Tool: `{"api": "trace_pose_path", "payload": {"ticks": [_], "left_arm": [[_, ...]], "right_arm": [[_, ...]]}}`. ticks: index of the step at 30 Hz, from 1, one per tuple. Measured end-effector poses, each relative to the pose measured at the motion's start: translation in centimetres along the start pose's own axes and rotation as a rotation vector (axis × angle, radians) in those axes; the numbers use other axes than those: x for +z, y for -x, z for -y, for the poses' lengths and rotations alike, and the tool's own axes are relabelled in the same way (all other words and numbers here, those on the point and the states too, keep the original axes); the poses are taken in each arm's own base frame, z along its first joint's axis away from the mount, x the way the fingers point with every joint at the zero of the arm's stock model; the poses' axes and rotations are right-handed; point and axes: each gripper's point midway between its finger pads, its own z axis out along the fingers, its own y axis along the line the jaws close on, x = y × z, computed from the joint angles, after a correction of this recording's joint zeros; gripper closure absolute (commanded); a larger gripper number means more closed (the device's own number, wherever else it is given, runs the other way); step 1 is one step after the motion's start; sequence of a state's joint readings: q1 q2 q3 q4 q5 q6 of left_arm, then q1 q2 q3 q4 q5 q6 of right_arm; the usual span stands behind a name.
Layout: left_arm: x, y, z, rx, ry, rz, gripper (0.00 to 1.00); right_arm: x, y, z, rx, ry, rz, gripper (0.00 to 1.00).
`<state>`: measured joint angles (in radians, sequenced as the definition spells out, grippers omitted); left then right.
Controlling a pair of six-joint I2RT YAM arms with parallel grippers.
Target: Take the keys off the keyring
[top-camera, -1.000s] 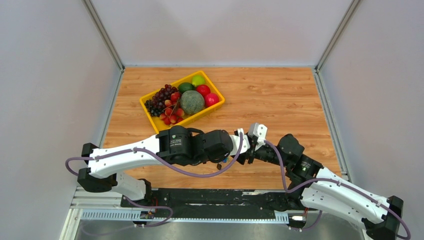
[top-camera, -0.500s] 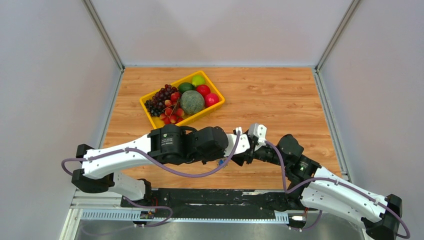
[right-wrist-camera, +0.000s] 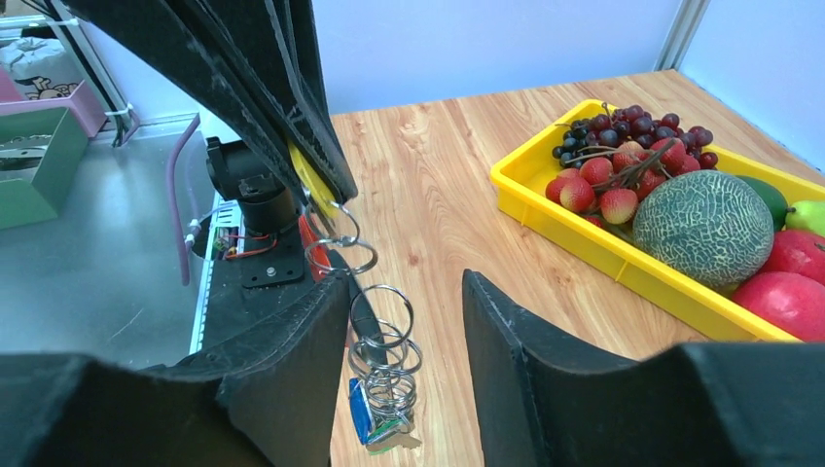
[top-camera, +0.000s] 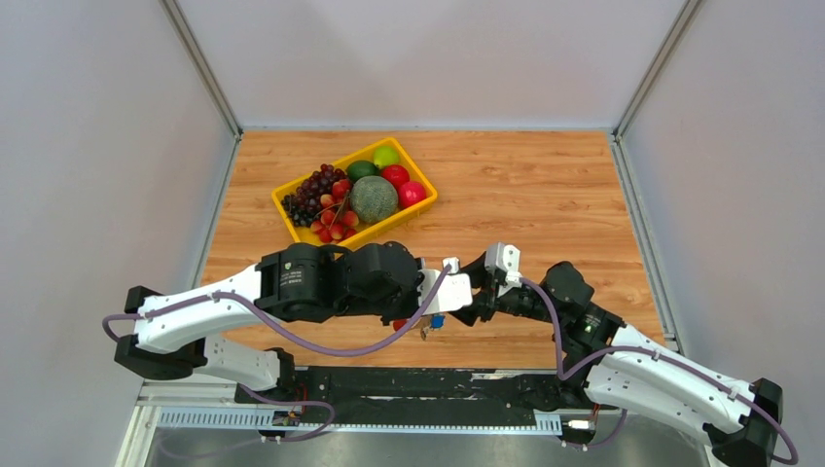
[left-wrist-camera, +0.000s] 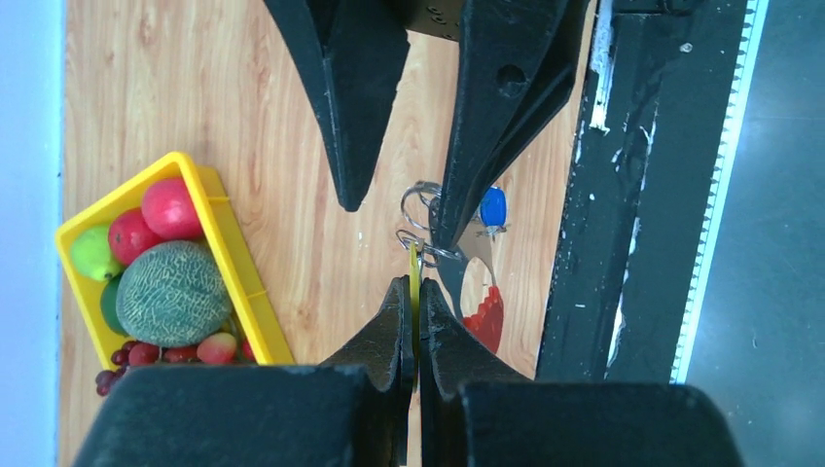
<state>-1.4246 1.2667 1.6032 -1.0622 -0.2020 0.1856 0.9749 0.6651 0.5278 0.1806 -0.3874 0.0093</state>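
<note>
My left gripper (left-wrist-camera: 412,284) is shut on a thin yellow key (left-wrist-camera: 412,265), seen edge-on between its pads. From that key hangs the keyring (right-wrist-camera: 382,313), a chain of silvery rings. A blue key (right-wrist-camera: 360,409) and a green key (right-wrist-camera: 391,433) dangle at the keyring's lower end, and a red oval tag (left-wrist-camera: 486,313) hangs beside it. My right gripper (right-wrist-camera: 404,282) is open, and the rings hang between its fingers, close against one finger. In the top view the bunch (top-camera: 434,321) shows between the two grippers, just above the table's near edge.
A yellow tray (top-camera: 292,222) of fruit, with a melon (top-camera: 374,198), grapes and apples, stands on the wooden table behind the left arm. The black base rail (top-camera: 418,384) runs along the near edge under the grippers.
My left arm has turned its gripper a little with the yellow key, the ring chain hanging between the right gripper's fingers. The right jaws have opened a little wider.
</note>
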Motion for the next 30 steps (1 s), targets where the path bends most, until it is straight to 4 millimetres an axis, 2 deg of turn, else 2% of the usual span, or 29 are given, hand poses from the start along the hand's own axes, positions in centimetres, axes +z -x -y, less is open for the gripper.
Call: {"api": "trace_pose_path", "payload": {"ticks": [5, 13, 20, 23, 30], "left_arm": [[0.4, -0.2, 0.8, 0.029, -0.045, -0.001, 1.00], [0.3, -0.1, 1.2, 0.055, -0.071, 0.011, 1.00], [-0.3, 0.1, 1.1, 0.070, -0.068, 0.029, 1.00], [-0.7, 0.1, 0.9, 0.077, -0.063, 0.039, 1.00], [-1.0, -0.2, 0.5, 0.101, -0.040, 0.037, 1.00]], "right_arm": [[-0.1, 0.4, -0.5, -0.005, 0.028, 0.012, 0.56], [0.1, 0.5, -2.0, -0.003, 0.116, 0.015, 0.59], [0.2, 0.9, -2.8, -0.002, 0.166, 0.027, 0.84], [0.3, 1.2, -2.9, -0.001, 0.176, 0.030, 0.98], [0.6, 1.6, -2.8, 0.005, 0.173, 0.032, 1.00]]}}
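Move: The upper rings, hanging just under the yellow key, lie about 2 cm back, 1 cm left and 2 cm above the half-open right hand. The yellow key is some 2 cm back, 2 cm left and 4 cm above it; the blue key hangs about 3 cm back, straight across from it and 4 cm lower. From the left hand, those upper rings lie about 1 cm ahead, 2 cm right and 2 cm below. Bring the right gripper back about 2.5 cm, also up some 2 cm and slightly left, to the rings just below the yellow key, turning it about 10 degrees counter-clockwise; shut its fingers fully there and pinch the ring wire. Keep the yellow key clamped in the left gripper, easing it back about 1 cm and turning it slightly clockwise. ##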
